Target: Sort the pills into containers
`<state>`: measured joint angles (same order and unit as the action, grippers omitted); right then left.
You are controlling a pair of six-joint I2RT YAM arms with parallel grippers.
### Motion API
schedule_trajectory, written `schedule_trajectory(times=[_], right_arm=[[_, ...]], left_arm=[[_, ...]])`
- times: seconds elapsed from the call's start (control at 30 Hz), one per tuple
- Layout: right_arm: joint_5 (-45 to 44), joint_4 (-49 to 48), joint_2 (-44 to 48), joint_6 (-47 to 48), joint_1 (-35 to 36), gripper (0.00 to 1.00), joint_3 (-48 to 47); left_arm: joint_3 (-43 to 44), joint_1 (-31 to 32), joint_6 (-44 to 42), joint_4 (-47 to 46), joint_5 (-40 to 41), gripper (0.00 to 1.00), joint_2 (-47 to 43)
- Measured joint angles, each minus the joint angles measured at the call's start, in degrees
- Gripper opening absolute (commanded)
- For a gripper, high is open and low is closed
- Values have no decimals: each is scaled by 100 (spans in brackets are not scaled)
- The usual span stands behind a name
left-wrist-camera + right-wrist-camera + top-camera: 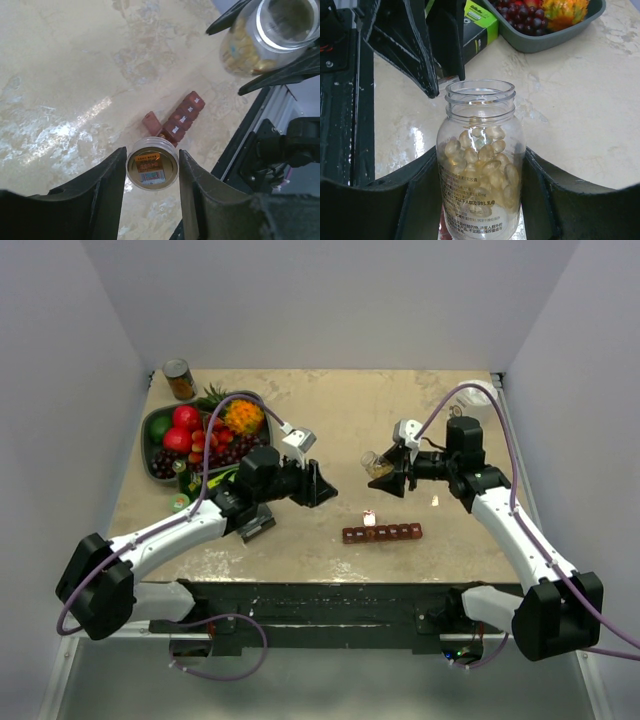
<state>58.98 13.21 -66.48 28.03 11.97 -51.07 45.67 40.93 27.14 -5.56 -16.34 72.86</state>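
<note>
My right gripper (480, 150) is shut on a clear bottle (480, 97) with its mouth uncapped; pale amber pills (487, 155) fill its lower half. From above, that bottle (378, 464) hangs tilted over the table, mouth toward the left arm. My left gripper (151, 153) is shut on the bottle's clear round cap (152, 172), its label facing the camera. The containers (382, 533), a dark red-brown strip of small compartments, lie on the table between and in front of both grippers. The third lid (149, 121) from the strip's left end stands open.
A grey-green bowl (152, 430) of fruit sits at the back left, with a metal can (180, 380) behind it. A green box (481, 25) lies beside the bowl near the left arm. The table's front edge runs just below the strip.
</note>
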Motion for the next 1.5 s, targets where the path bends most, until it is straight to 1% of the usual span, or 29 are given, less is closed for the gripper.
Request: schedule_trajectory(times=[0.37, 0.53, 0.73, 1.07, 1.5], right_arm=[[83, 815, -17, 896, 0, 15, -7], [79, 1110, -125, 1193, 0, 15, -11], [74, 1287, -140, 1353, 0, 15, -13], [59, 1362, -140, 1425, 0, 15, -57], [-103, 1464, -258, 1421, 149, 14, -131]], left_arm=[[4, -15, 398, -501, -632, 8, -197], [256, -31, 527, -605, -881, 8, -146], [817, -31, 546, -791, -1158, 8, 286], [1255, -28, 682, -809, -1510, 7, 1019], [1482, -2, 850, -855, -1836, 7, 1268]])
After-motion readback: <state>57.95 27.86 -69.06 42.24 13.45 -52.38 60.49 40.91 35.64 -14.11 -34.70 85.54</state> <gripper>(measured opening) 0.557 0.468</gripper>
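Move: The pill jar's mouth, where the lid in the left fingers is going, is about 7 cm to the left hand's right, 4 cm ahead and 9 cm above. The brown pill box is some 12 cm right of that hand, 1 cm back and 16 cm below; its open flap is 10 cm right, 2 cm ahead and 16 cm below. From the right hand, holding the jar, the lid is roughly 11 cm left, 2 cm back and 4 cm lower. The lid, still pinched in the left fingers, is carried up about 7 cm and right about 7 cm to the jar's mouth: first mostly upward, then rightward with a slight dip onto the rim, the wrist tipping its fingers up and swinging clockwise some 15 degrees. The right hand keeps its grip and brings the jar down about 4 cm and back 2 cm to meet the lid, then nearly holds still. ##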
